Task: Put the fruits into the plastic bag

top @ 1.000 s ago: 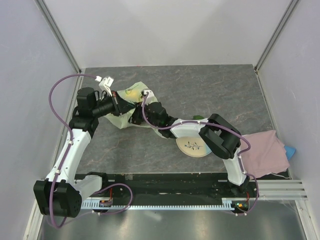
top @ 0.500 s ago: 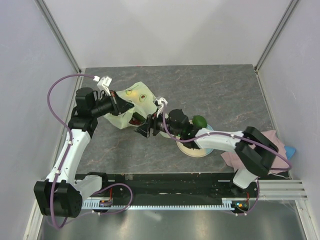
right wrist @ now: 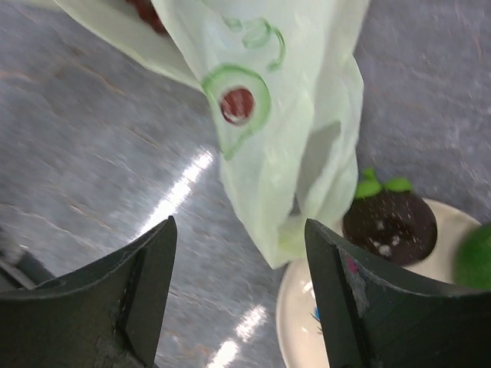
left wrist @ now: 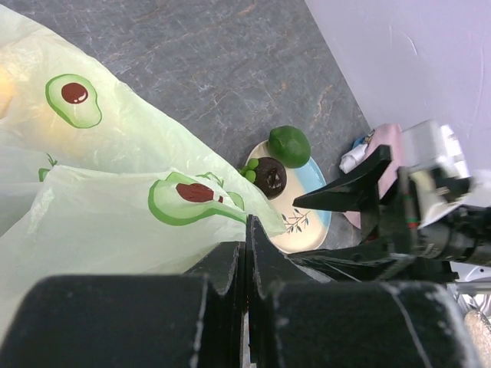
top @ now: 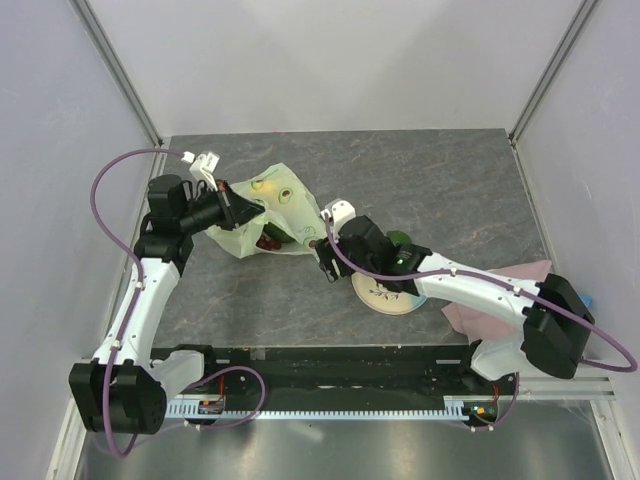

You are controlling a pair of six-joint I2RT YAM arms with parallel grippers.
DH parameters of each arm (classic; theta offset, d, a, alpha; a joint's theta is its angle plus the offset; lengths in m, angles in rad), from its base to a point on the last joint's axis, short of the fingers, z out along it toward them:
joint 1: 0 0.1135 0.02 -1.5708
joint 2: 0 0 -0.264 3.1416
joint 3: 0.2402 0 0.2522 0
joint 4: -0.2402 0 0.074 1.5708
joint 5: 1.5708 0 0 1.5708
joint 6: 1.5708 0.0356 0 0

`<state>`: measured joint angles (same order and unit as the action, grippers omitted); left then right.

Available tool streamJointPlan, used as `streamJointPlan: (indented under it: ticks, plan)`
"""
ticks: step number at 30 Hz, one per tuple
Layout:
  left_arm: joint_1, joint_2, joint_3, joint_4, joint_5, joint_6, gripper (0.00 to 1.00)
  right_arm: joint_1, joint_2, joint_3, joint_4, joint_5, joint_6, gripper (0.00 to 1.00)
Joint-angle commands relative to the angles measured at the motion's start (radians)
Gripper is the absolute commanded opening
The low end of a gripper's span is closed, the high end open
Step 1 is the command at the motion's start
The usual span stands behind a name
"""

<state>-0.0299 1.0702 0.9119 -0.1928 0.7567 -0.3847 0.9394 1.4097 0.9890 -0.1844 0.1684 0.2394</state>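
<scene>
The pale green plastic bag (top: 278, 200), printed with avocados, lies at the back left, and my left gripper (top: 240, 212) is shut on its edge (left wrist: 192, 222). A dark red bunch (top: 268, 240) shows inside the bag's near end. My right gripper (top: 322, 256) hovers open and empty just right of the bag, over its hanging corner (right wrist: 307, 192). A dark purple-brown round fruit (right wrist: 390, 222) and a green avocado (left wrist: 289, 146) sit on the plate (top: 383, 298).
A pink cloth (top: 530, 275) lies at the right edge, partly under my right arm. The cream-and-blue plate (left wrist: 303, 234) with a sprig print sits directly right of the bag. Grey walls enclose the table on three sides.
My right gripper has pulled back out of the bag's mouth toward the plate, jaws open and empty. The left gripper keeps its hold and the bag lies about as wide as before.
</scene>
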Motion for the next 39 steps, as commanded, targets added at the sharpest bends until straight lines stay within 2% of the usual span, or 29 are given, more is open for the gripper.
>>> streamJointPlan:
  ticks: [1, 7, 10, 11, 13, 14, 16, 22, 29, 32, 35, 39]
  plan:
    - [0.007, -0.007, 0.031, 0.003, -0.017, 0.013, 0.01, -0.004, 0.063, 0.011, -0.108, 0.08, -0.072, 0.74]
    - [0.01, -0.007, 0.031, 0.001, -0.019, 0.013, 0.01, -0.01, 0.155, 0.043, -0.104, 0.083, -0.109, 0.71]
    - [0.01, -0.009, 0.03, 0.001, -0.019, 0.013, 0.02, -0.016, 0.179, 0.031, -0.067, 0.066, -0.149, 0.58]
    - [0.01, -0.01, 0.03, 0.003, -0.019, 0.013, 0.02, -0.019, 0.181, 0.031, -0.058, 0.065, -0.159, 0.46]
    - [0.012, -0.007, 0.027, 0.024, 0.006, -0.002, 0.01, -0.022, 0.178, 0.054, -0.053, 0.057, -0.166, 0.32]
    - [0.013, -0.004, 0.022, 0.056, 0.016, -0.016, 0.02, -0.025, 0.169, 0.069, -0.061, 0.048, -0.166, 0.16]
    - [0.015, 0.004, 0.024, 0.079, 0.039, -0.051, 0.02, -0.027, 0.149, 0.114, -0.067, 0.037, -0.167, 0.0]
    - [0.068, 0.016, 0.117, 0.167, 0.069, -0.17, 0.02, -0.05, 0.074, 0.295, -0.075, -0.039, -0.175, 0.0]
    - [0.146, 0.056, 0.418, 0.132, 0.004, -0.221, 0.01, -0.143, 0.055, 0.62, -0.093, -0.165, -0.16, 0.0]
    - [0.226, 0.088, 0.476, 0.116, 0.016, -0.24, 0.02, -0.186, 0.083, 0.743, -0.096, -0.213, -0.15, 0.0]
    - [0.284, 0.111, 0.475, 0.109, 0.058, -0.247, 0.02, -0.221, 0.121, 0.761, -0.098, -0.242, -0.132, 0.0]
    - [0.301, 0.145, 0.424, 0.072, 0.147, -0.218, 0.01, -0.251, 0.161, 0.7, -0.095, -0.257, -0.115, 0.0]
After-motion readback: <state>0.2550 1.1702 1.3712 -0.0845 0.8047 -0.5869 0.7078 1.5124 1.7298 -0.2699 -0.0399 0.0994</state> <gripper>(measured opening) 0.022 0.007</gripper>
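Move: The bag's loose right handle lies just under the open right fingers, some 9 cm below them, about 3 cm to the right and 1 cm ahead. The mangosteen is about 5 cm ahead and 9 cm right of this hand, the green fruit 8 cm ahead and 20 cm right, the grapes in the bag 9 cm ahead and 20 cm left, all roughly 9 cm down. From the left hand, already gripping the other handle, the loose one lies about 22 cm right, 7 cm back and 20 cm below. The right hand sinks about 8 cm onto the bag's loose handle, easing slightly right, and its wide-open fingers shut on it near the bottom while the left hand holds the other handle almost still. Then both hands lift together and speed up: the right rises some 36 cm from the pinch and drifts forward, the left goes up about 19 cm and also pulls left and a little forward, both tilting their fingers upward by 20 to 30 degrees and keeping the handles pinched. ##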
